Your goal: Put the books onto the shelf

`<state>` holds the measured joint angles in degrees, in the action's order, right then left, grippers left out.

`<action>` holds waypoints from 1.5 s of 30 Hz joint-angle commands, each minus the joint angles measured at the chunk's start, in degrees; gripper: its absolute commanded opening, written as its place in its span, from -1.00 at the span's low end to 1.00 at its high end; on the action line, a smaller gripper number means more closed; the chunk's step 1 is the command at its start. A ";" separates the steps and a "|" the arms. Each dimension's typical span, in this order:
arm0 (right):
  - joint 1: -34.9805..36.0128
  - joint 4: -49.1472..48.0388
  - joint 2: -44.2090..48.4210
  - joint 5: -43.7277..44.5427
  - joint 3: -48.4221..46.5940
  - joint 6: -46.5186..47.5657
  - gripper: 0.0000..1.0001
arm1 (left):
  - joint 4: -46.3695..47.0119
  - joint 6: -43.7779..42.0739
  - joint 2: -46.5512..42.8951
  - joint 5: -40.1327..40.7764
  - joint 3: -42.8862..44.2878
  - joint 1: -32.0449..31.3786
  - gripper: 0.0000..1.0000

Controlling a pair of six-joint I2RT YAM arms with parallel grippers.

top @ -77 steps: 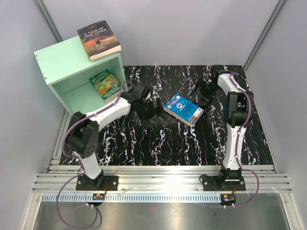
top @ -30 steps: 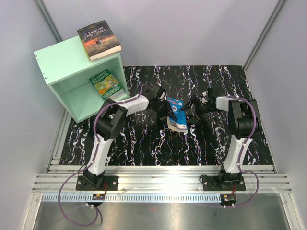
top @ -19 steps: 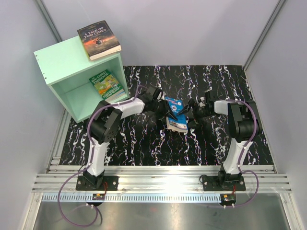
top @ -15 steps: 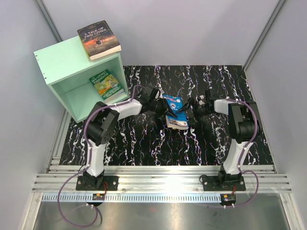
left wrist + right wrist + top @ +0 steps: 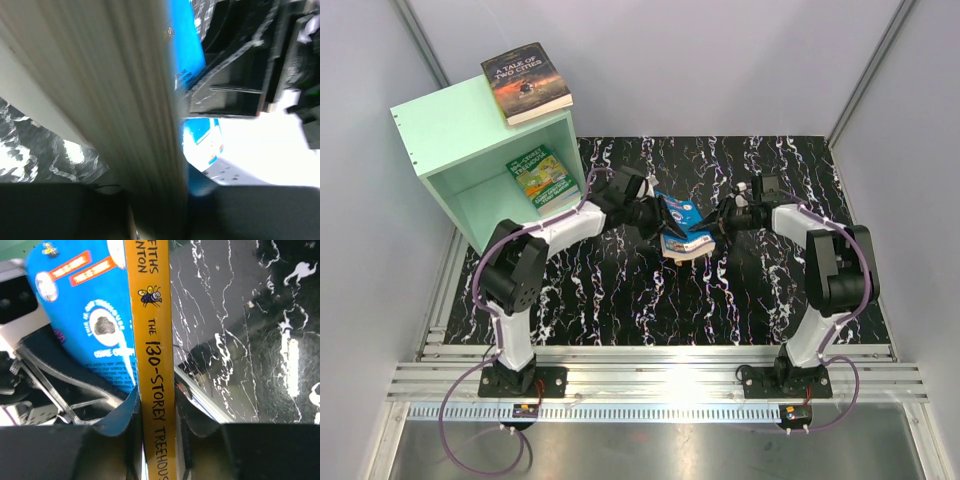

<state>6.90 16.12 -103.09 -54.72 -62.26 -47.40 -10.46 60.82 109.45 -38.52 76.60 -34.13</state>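
A bright blue book with an orange spine [image 5: 682,230] stands tilted on edge over the marbled table, between both grippers. My left gripper [image 5: 658,215] is shut on its page side; the pale page edges [image 5: 115,90] fill the left wrist view. My right gripper [image 5: 719,222] is shut on the orange spine [image 5: 152,340], one finger on each side. The mint-green shelf [image 5: 440,128] stands at the back left, its open face toward the table. A green book [image 5: 542,176] leans inside it on top of others. "A Tale of Two Cities" [image 5: 526,82] lies on the shelf's top.
The black marbled table top [image 5: 650,300] is bounded by grey walls and a metal rail [image 5: 660,365] at the near edge. The right gripper's black body [image 5: 240,75] shows in the left wrist view.
The right gripper has shut on the book's spine. The left arm has swung back toward the shelf, and the book between the grippers has moved slightly left and up, more upright.
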 commanded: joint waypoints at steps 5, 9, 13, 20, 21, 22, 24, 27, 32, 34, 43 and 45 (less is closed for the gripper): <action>0.66 2.77 8.15 -0.22 0.91 -3.49 -1.00 | -32.11 -22.14 -2.57 17.76 12.77 -3.31 0.97; 0.66 6.90 10.36 2.24 0.21 -1.21 -1.00 | -44.63 -24.86 -3.80 33.81 21.21 -3.66 0.97; 0.66 15.07 10.80 6.99 -3.12 2.91 -1.00 | -52.10 -27.58 -5.82 43.35 31.74 -7.34 0.97; 0.84 23.08 9.66 11.39 -7.96 6.26 -1.00 | -50.20 -33.65 -5.56 47.49 36.87 -20.70 0.97; 1.19 23.34 9.66 11.39 -8.31 6.26 -1.00 | -48.79 -34.53 -5.56 46.18 36.00 -22.19 0.97; 1.28 23.78 9.57 10.95 -8.75 6.18 -1.00 | -47.56 -36.36 -5.39 45.39 35.64 -25.08 0.97; 1.45 24.48 9.57 10.34 -9.19 6.09 -1.00 | -45.27 -37.43 -5.04 45.99 35.46 -27.38 0.97; 1.72 25.97 10.62 9.72 -10.16 6.18 -1.00 | -45.44 -38.32 -3.63 46.25 35.64 -29.59 0.97; 1.81 28.00 13.08 8.23 -11.48 5.65 -1.00 | -46.67 -39.11 -1.26 48.97 35.55 -30.73 0.97; 1.89 29.14 13.79 6.74 -11.83 4.78 -1.00 | -49.64 -40.07 0.14 53.54 38.34 -32.13 0.97; 4.97 29.23 18.80 4.62 -8.67 0.20 -1.00 | -61.52 -41.40 12.37 71.04 52.07 -38.11 0.98; 5.67 30.98 18.89 5.84 -8.41 1.42 -1.00 | -61.61 -41.31 12.02 72.53 51.99 -38.29 0.97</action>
<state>10.74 45.39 -87.48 -43.77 -70.15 -44.23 -71.31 19.86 121.73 28.25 125.64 -72.29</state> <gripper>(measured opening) 0.297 0.987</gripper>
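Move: Both grippers hold the blue, orange-spined books between them in the air. The books' middle is about 3 cm right of the left hand, 1 cm ahead and some 3 cm below; the right gripper is level with the left one, about 8 cm to its right. The open shelf front lies roughly 38 cm left of the left hand and 10 cm farther out. From the right hand the books' middle is about 5 cm left and 3 cm lower. Let go of the books by opening the left gripper wide and ease it out to the left. Then lift it and swing it back and right to the books' near side, sinking again to end about 10 cm farther back, while the wrist turns some 85 degrees until the fingers point forward and down. Keep the right gripper clamped on the books, drawing them back and raising them about 7 cm. ##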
